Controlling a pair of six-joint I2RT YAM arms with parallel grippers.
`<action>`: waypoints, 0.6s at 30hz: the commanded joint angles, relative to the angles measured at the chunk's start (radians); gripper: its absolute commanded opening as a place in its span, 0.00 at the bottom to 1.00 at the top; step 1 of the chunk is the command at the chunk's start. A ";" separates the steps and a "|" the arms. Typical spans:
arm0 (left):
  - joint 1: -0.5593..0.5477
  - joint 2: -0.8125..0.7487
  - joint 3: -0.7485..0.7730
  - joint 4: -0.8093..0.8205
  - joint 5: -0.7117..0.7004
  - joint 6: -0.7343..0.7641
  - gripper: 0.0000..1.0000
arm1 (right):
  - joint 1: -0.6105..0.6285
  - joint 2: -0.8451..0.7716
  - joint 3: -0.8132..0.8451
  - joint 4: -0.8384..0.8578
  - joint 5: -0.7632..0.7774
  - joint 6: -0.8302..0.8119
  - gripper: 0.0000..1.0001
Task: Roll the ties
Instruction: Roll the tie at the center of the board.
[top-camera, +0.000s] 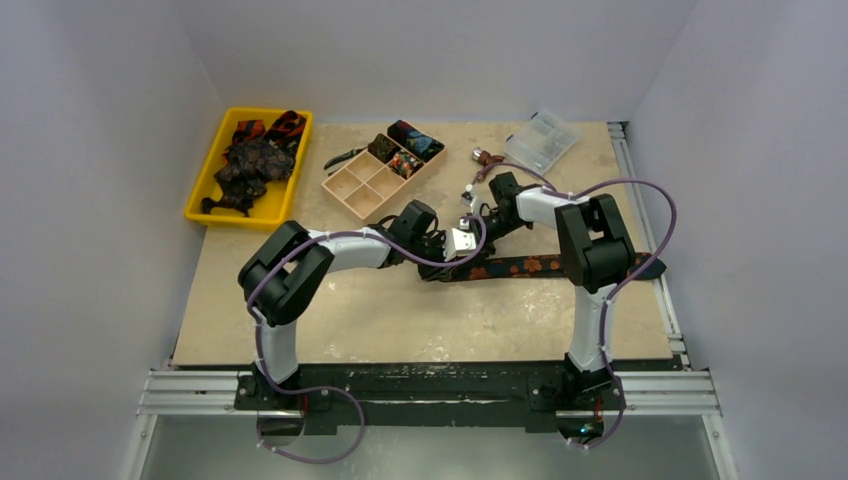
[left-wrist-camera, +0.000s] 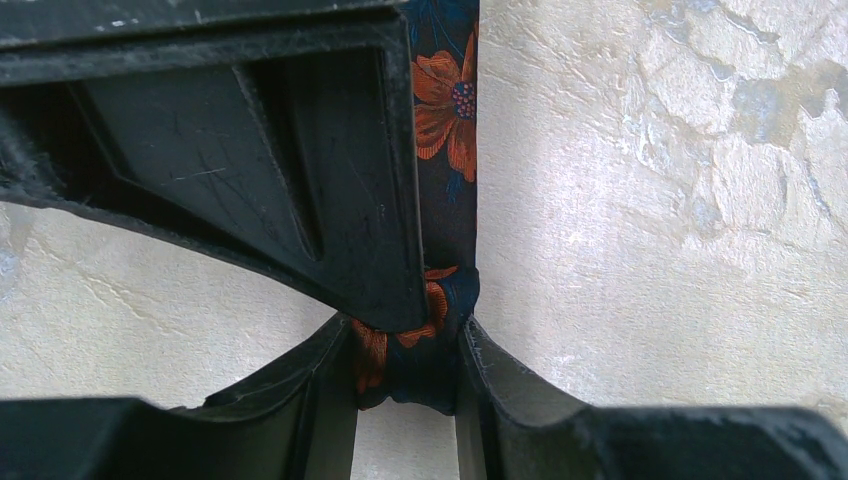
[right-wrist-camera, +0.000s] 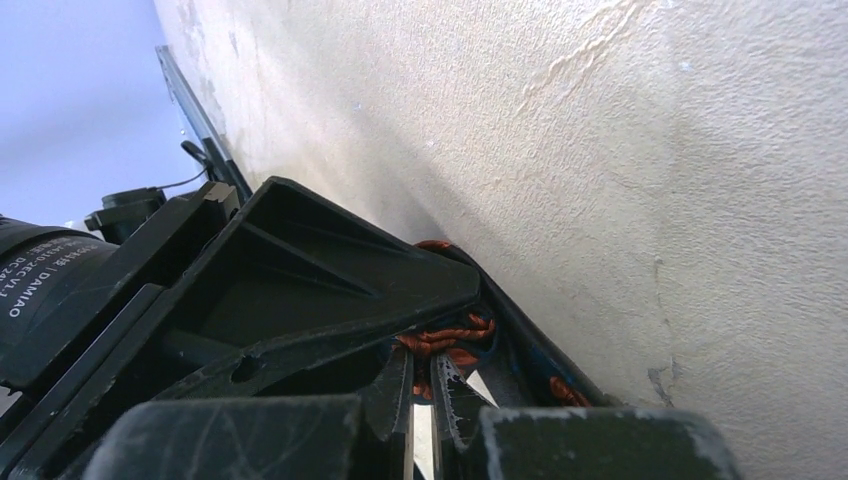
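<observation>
A dark tie with orange flowers lies flat across the table, running right from both grippers. Its left end is bunched into a small roll. My left gripper is shut on that roll, one finger on each side, and the flat tie stretches away above it. My right gripper has its jaws almost together, with orange folds of the tie pinched at the tips. From above, the left gripper and right gripper meet at the tie's left end.
A yellow tray at the back left holds several loose ties. A wooden compartment box has rolled ties in its far cells. Pliers, a clear plastic box and small parts lie at the back.
</observation>
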 joint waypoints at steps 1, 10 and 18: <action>0.002 0.068 -0.043 -0.137 -0.082 0.005 0.22 | 0.013 0.039 0.006 -0.062 0.103 -0.101 0.00; 0.043 -0.038 -0.172 0.171 0.053 -0.110 0.52 | 0.010 0.012 -0.057 -0.041 0.247 -0.195 0.00; 0.056 -0.046 -0.311 0.580 0.128 -0.217 0.62 | 0.010 0.003 -0.082 -0.014 0.324 -0.241 0.00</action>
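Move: The rolled part of the tie sits between the left hand's fingers, its middle about 1 cm to that hand's right and level with it. The right hand's shut fingers already pinch the roll's upper side, so its middle lies about 2 cm below and 1 cm to the left of that hand. From the right hand, the flat tail runs off with its middle some 21 cm right and 4 cm below; the wooden tray is about 20 cm ahead and 17 cm left. The tie roll is let out of the left hand's squeeze: those fingers open from about a third to nearly two thirds, while the hand shifts under 1 cm back and left and its fingertips tilt up some 10 degrees. The right hand keeps its pinch on the roll, drawing it roughly 2.5 cm down, right and back in about equal parts, towards the flat tail. ##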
